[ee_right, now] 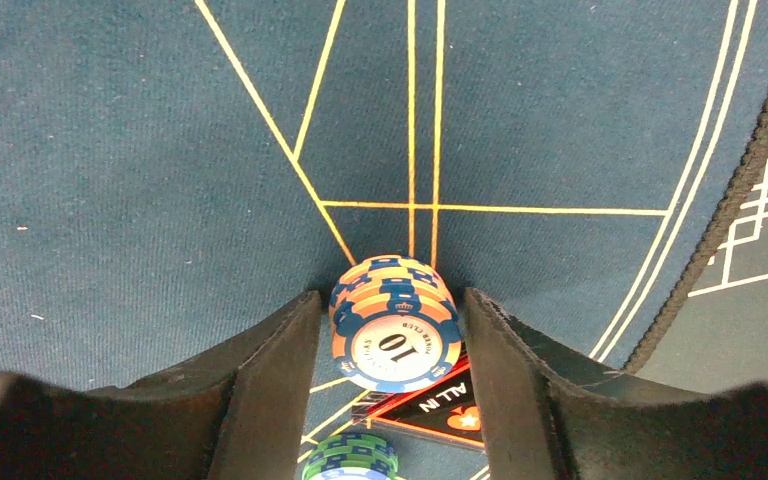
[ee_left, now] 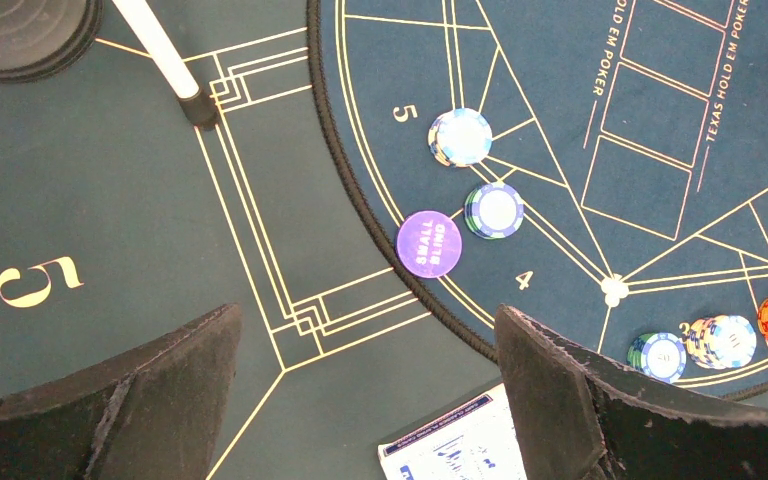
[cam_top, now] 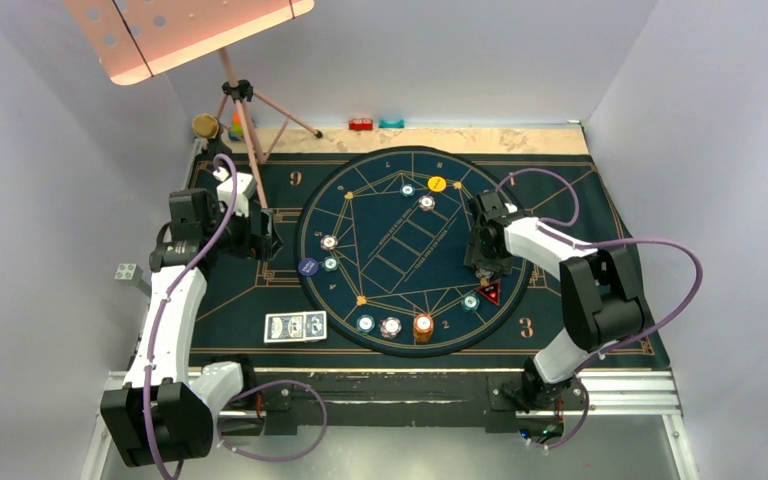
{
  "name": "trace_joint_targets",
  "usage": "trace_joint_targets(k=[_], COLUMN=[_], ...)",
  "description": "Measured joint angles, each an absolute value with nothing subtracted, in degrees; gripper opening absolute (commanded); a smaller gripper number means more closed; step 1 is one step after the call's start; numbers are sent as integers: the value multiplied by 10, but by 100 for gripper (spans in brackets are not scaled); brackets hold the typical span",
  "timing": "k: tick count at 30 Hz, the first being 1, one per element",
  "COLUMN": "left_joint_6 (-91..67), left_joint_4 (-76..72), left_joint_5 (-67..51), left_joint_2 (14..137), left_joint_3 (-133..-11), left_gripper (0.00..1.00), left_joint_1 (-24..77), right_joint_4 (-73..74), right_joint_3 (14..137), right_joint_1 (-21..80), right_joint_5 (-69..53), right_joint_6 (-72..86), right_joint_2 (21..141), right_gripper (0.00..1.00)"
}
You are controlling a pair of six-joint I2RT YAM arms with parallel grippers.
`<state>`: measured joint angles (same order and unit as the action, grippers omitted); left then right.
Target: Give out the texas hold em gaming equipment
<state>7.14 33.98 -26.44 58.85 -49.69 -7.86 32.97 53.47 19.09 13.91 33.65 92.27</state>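
My right gripper (cam_top: 485, 266) (ee_right: 392, 296) sits low on the round mat's right side. Its fingers close in on both sides of a stack of orange and blue "10" chips (ee_right: 395, 325). Just beside it lie the red triangular "ALL IN" marker (ee_right: 438, 408) (cam_top: 489, 292) and a green chip (ee_right: 352, 458) (cam_top: 471, 301). My left gripper (cam_top: 265, 240) (ee_left: 365, 320) is open and empty over the mat's left side. The blue-backed cards (cam_top: 295, 327) (ee_left: 460, 450) lie partly under its right finger. A purple "SMALL BLIND" disc (ee_left: 429, 243) and two chip stacks (ee_left: 460, 136) (ee_left: 494, 210) lie ahead. The yellow disc (cam_top: 437, 184) is at the far side.
More chip stacks (cam_top: 390, 326) and an orange stack (cam_top: 423, 326) sit at the round mat's near edge. A tripod (cam_top: 245, 120) stands on the mat's far left, its foot (ee_left: 198, 105) in the left wrist view. Red (cam_top: 361, 124) and teal (cam_top: 391, 123) blocks lie at the back.
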Motion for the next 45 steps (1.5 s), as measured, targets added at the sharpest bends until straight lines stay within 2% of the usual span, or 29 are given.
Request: trace_joint_targets(k=[9,14,21,26,37,45], left_joint_6=[71,71,71,71,71,71], left_joint_4=[340,340,340,340,340,340], left_joint_5=[-264,-264,-264,-264,-264,-264], left_joint_2=[588,588,588,588,589,589], left_joint_3=[-497,-497,-497,-497,-497,-497], left_gripper=[100,100,100,100,100,100], left_joint_1=[-79,-79,-79,-79,-79,-79], right_joint_4=[348,382,399,412,430,428], right_joint_3=[537,566,617,620,614,589], right_joint_1=[190,212,363,472,573,602], right_joint_5=[139,147,149,125,116,108], right_joint_6=[336,334,307,286,270,274], right_joint_2=[903,849,775,766,800,834], right_gripper=[63,71,83,87,89,81])
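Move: The orange chip stack stands roughly 13 cm back and 15 cm to the left of the right hand, its middle a couple of centimetres higher. The neighbouring white stack is 7 cm left of it, about level. A just-placed white stack is between the right fingers; the All In marker lies 5 cm behind that hand, and the green stack 6 cm back and 3 cm left. From the left hand, the orange stack lies about 31 cm right, 13 cm back and 12 cm below. Lifting first off the placed white stack, the right hand rises some 12 cm, swings left about 17 cm and back 13 cm, then sinks nearly 6 cm so that its spread fingers come around the top of the orange stack. On the way the wrist turns nearly 50 degrees counter-clockwise and the fingers open from about half to almost wide. ##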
